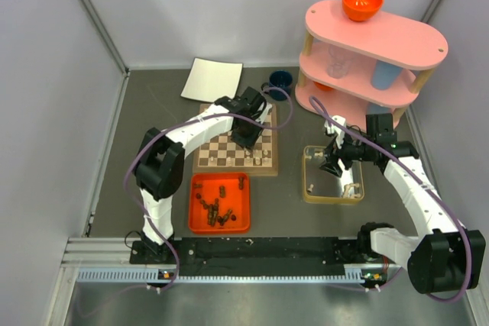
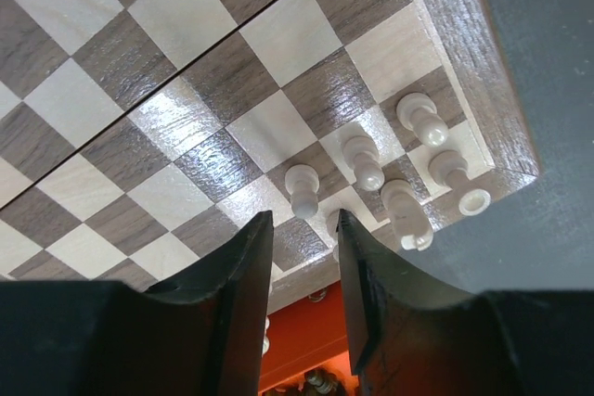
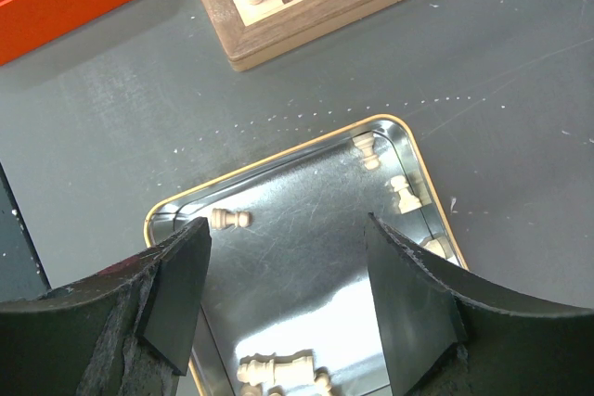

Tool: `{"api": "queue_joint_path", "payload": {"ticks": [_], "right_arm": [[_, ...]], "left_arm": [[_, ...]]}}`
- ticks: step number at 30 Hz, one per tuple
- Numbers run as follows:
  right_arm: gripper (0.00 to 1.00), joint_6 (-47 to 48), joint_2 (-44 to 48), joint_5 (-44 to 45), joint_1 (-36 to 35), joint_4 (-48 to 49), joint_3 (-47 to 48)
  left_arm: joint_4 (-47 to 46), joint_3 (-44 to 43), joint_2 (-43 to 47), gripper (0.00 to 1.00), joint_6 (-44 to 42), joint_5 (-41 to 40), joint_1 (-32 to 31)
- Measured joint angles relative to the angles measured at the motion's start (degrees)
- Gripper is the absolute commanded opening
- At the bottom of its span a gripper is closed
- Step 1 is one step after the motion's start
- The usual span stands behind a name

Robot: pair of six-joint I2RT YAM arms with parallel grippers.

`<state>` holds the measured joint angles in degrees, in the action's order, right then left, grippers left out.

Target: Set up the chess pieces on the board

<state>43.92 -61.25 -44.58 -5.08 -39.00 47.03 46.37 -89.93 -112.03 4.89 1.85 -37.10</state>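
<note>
The board (image 1: 216, 152) lies mid-table, with several pale chess pieces (image 2: 364, 160) clustered at its near right corner. My left gripper (image 1: 248, 139) hovers low over that corner. Its jaws (image 2: 302, 229) stand a little apart with nothing between them, and one pale piece (image 2: 332, 223) shows just beside the right finger. My right gripper (image 1: 330, 164) hangs wide open and empty (image 3: 283, 257) above a metal tin (image 3: 306, 150). The tin holds several pale pieces (image 3: 230, 219) lying on their sides. Dark pieces (image 1: 218, 208) lie in an orange tray (image 1: 195, 219).
A pink three-tier shelf (image 1: 397, 36) with an orange bowl (image 1: 362, 1) and cups stands at the back right. A white sheet (image 1: 212, 79) and a dark blue mug (image 1: 280, 79) lie behind the board. Grey walls close in both sides.
</note>
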Motion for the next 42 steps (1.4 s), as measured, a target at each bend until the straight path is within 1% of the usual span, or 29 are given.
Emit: {"api": "queue_joint_path", "payload": {"ticks": [3, 6, 7, 12, 13, 16, 17, 18, 20, 21, 25, 28, 30, 42], "right_arm": [[0.66, 0.0, 0.0, 0.0, 0.0, 0.0, 0.0], [0.66, 0.0, 0.0, 0.02, 0.0, 0.0, 0.0], [0.67, 0.0, 0.0, 0.0, 0.0, 0.0, 0.0], [0.67, 0.0, 0.0, 0.02, 0.0, 0.0, 0.0], [0.67, 0.0, 0.0, 0.0, 0.0, 0.0, 0.0], [0.67, 0.0, 0.0, -0.02, 0.0, 0.0, 0.0], [0.67, 0.0, 0.0, -0.04, 0.0, -0.02, 0.0], [0.67, 0.0, 0.0, -0.04, 0.0, 0.0, 0.0], [0.67, 0.0, 0.0, -0.07, 0.0, 0.0, 0.0], [0.67, 0.0, 0.0, -0.07, 0.0, 0.0, 0.0], [0.67, 0.0, -0.02, -0.15, 0.0, -0.02, 0.0], [0.67, 0.0, -0.02, -0.37, 0.0, 0.0, 0.0], [0.67, 0.0, -0.02, -0.61, 0.0, 0.0, 0.0], [0.67, 2.12, -0.15, -0.11, 0.0, -1.88, 0.09]], "left_arm": [[0.04, -0.2, 1.4, 0.46, 0.15, 0.0, 0.0], [0.13, -0.7, 2.91, 0.54, 0.44, -0.11, 0.0], [0.13, -0.83, 3.58, 0.59, 0.61, -0.2, 0.0], [-1.31, -0.37, 8.68, 0.68, 1.46, -0.31, 0.17], [-2.84, 0.66, 10.6, 0.69, 1.51, -0.31, 0.31], [-6.54, 4.72, 17.7, 0.76, 2.01, -0.94, 0.83], [-7.93, 6.29, 20.35, 0.82, 2.21, -1.33, 1.07], [-9.66, 8.07, 23.04, 0.86, 2.32, -1.68, 1.36], [-13.22, 12.0, 28.46, 0.89, 2.56, -2.71, 1.95], [-14.36, 13.66, 30.62, 0.95, 2.58, -2.99, 2.16], [-21.44, 22.73, 40.74, 0.96, 2.47, -4.15, 3.17], [-24.22, 27.15, 45.81, 0.96, 2.43, -4.52, 3.34], [-25.11, 29.18, 48.22, 0.99, 2.27, -4.9, 3.34], [-28.09, 39.82, 62.16, 0.99, -1.01, -10.19, 3.65]]}}
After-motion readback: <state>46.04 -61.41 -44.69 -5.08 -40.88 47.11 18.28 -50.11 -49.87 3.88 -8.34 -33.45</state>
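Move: Just under the left hand's fingertips, some 2 cm below and level with them otherwise, stands the light pawn it has already set on the board. A second pawn stands about 3 cm to the right of that pawn, a bishop-like piece about 3 cm behind that pawn, and a lone back-row piece about 5 cm left and 3 cm back. The orange tray's middle is roughly 15 cm back and 8 cm left. From the idle right hand, the set pawn is about 8 cm ahead, 24 cm left and 10 cm below. Rising almost straight up off the just-set pawn, the left hand climbs quickly, some 18 cm in all, then swings about 10 cm left and 5 cm back towards the board's left side. Its part-open, empty fingers spread wide on the way, and the wrist tilts some 50 degrees so they swing from pointing down to pointing more forward and to the right. ##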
